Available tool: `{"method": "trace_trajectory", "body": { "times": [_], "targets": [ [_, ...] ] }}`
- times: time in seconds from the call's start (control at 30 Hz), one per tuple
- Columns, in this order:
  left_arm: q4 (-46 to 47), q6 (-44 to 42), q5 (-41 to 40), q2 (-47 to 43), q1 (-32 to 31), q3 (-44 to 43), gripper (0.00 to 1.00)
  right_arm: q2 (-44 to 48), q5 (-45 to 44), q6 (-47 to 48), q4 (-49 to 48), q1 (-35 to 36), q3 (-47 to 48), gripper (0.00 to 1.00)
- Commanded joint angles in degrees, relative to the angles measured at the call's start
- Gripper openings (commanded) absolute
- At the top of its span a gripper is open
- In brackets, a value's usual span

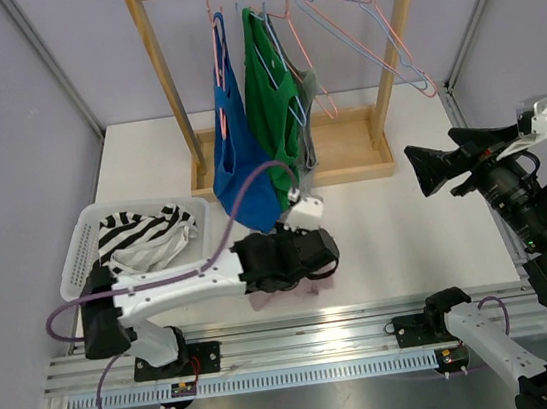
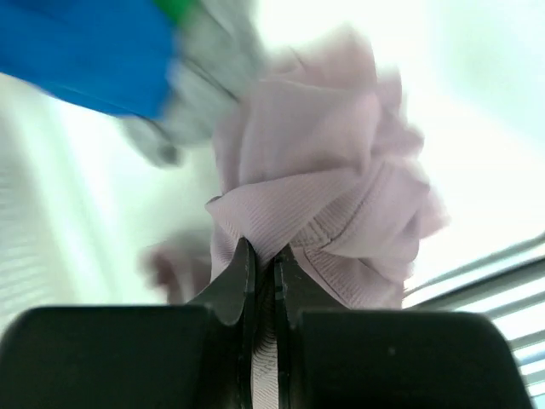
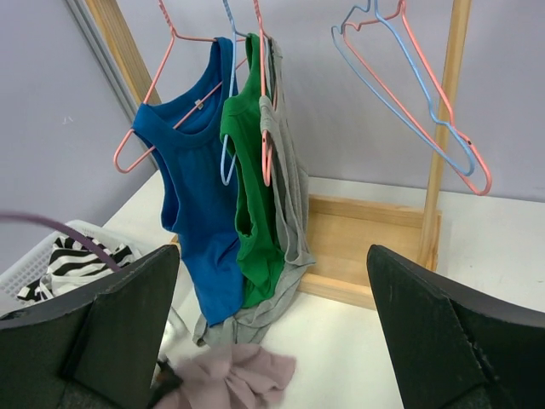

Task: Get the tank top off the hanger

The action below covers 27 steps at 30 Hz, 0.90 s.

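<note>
A mauve tank top (image 2: 324, 170) is held bunched over the white table, off any hanger. My left gripper (image 2: 264, 256) is shut on a fold of it, and ribbed cloth runs down between the jaws. From above, my left gripper (image 1: 321, 259) sits low over the mauve tank top (image 1: 263, 299), just in front of the rack. Blue (image 3: 196, 196), green (image 3: 251, 187) and grey (image 3: 294, 196) tank tops hang on wire hangers. The grey hem trails down beside the mauve tank top (image 3: 238, 375). My right gripper (image 1: 423, 173) is held high at the right, open and empty.
The wooden rack (image 1: 161, 78) stands at the back of the table, with empty pink and blue hangers (image 3: 426, 94) on its right end. A white basket (image 1: 79, 255) at the left holds a black-and-white striped garment (image 1: 142, 237). A metal rail (image 1: 301, 337) runs along the near edge.
</note>
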<state>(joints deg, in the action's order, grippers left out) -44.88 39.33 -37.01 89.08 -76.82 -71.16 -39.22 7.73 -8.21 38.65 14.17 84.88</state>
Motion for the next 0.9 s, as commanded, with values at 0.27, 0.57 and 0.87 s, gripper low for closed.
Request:
{"method": "trace_trajectory", "body": {
  "times": [0.27,0.57,0.87],
  "targets": [
    [-28.59,2.07,-25.74,-21.48,13.43,-18.49,0.0,-2.08,2.99,-2.16,-4.64,-0.2,-1.03,0.99],
    [-14.19,-13.39,-8.37,-31.86,49.26,-8.23,0.0,-4.54,6.15,-4.09,-7.62,-0.2,-1.38,0.99],
    [-7.41,-15.34,20.39,-19.93,69.61,6.19,0.0,-13.94,18.44,-9.27,-14.65,-0.2,2.39,0.99]
  ]
}}
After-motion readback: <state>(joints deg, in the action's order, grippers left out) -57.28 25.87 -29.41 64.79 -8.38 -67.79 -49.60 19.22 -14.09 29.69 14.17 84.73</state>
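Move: The white basket, where the pinched pink tank top is headed, lies about 38 cm left and 12 cm ahead of the left hand, roughly 9 cm lower; the striped tank top in it is 36 cm left, 12 cm ahead. The blue top hangs 26 cm ahead, 13 cm left. From the open right hand, the grey top's pink hanger is some 27 cm ahead, 14 cm left, slightly below; the empty hangers stand 26 cm ahead, 2 cm left. Keeping the pink tank top pinched in its shut fingers, the left hand swings it leftward about 35 cm to the basket, also some 10 cm forward, arching up about 20 cm and then sinking over the basket, turning roughly 55 degrees counter-clockwise. The right hand, open, eases forward and left about 5 cm each towards the hanging tops, turning slightly left. ##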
